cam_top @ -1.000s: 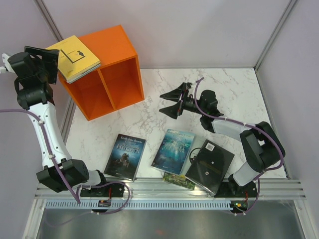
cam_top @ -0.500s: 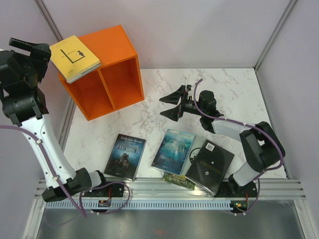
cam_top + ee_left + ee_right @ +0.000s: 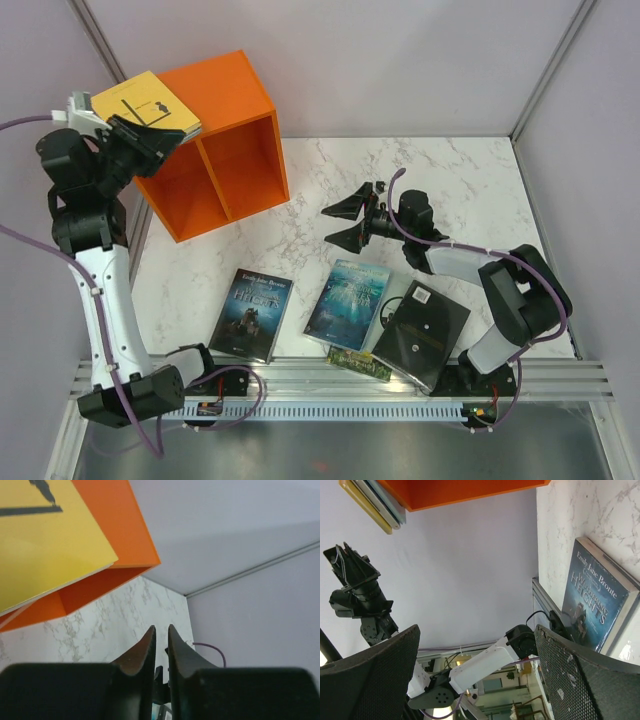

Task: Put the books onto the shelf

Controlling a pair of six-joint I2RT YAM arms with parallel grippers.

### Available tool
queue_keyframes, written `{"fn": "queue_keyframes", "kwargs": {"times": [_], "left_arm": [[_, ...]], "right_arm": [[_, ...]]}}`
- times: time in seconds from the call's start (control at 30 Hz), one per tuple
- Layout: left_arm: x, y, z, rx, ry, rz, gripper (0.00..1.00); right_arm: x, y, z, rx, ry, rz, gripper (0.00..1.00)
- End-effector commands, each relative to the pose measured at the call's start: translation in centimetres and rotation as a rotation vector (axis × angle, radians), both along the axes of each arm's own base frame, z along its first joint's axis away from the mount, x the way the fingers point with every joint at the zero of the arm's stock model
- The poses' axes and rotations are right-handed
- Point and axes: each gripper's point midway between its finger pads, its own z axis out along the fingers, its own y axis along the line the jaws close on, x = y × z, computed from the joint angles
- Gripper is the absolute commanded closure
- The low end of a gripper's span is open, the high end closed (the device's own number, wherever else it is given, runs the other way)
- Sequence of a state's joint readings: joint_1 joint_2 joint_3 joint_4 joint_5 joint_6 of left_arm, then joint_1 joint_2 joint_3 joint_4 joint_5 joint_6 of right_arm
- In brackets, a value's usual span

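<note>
The orange shelf (image 3: pixel 235 125) stands at the back left with a yellow book (image 3: pixel 148 105) lying on its top. My left gripper (image 3: pixel 160 140) hovers at that book's near edge. In the left wrist view the left gripper (image 3: pixel 161 630) has its jaws almost together with nothing between them, below the yellow book (image 3: pixel 45 545) and the shelf (image 3: pixel 125 525). My right gripper (image 3: pixel 345 222) hangs wide open over mid-table and holds nothing. A dark blue book (image 3: pixel 250 313), a teal book (image 3: pixel 347 303), a black book with a barcode sticker (image 3: pixel 420 335) and a green-gold book (image 3: pixel 360 362) lie near the front edge.
The marble table (image 3: pixel 450 190) is walled in by pale panels at the back and sides. A metal rail (image 3: pixel 340 385) runs along the near edge. The right wrist view shows the dark blue book (image 3: pixel 600 605) and part of the shelf.
My left arm has swung from left of the shelf in toward the yellow book, and its jaws have closed. The right gripper shifted slightly and stays open.
</note>
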State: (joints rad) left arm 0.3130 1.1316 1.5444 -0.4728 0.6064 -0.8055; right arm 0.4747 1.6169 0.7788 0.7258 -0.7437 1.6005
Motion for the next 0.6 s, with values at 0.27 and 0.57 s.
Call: {"fn": "queue_keyframes", "kwargs": {"times": [0.27, 0.57], "left_arm": [[1.3, 1.1, -8.9, 0.152, 0.300, 0.045, 0.98], [0.1, 6.9, -11.1, 0.280, 0.437, 0.355, 0.98]], "right_arm": [[-0.5, -0.3, 0.1, 0.019, -0.043, -0.005, 0.02], [-0.4, -0.1, 0.3, 0.023, -0.044, 0.016, 0.02]]}}
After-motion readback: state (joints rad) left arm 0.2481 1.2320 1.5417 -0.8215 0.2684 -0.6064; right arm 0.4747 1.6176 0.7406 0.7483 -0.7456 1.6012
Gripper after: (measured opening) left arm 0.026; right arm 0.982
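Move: The yellow book lies on top of the orange shelf, its middle about 11 cm ahead of the empty left hand, 8 cm left and 8 cm below. The purple book is directly beneath it, 11 cm below hand height. The shelf's middle is some 14 cm ahead, 2 cm left and 25 cm down. From the right hand the yellow book is about 14 cm ahead, 36 cm left and 17 cm up. Fingers finishing closing, the left hand sinks about 12 cm before the books, tips down, then swings left 5 cm. ##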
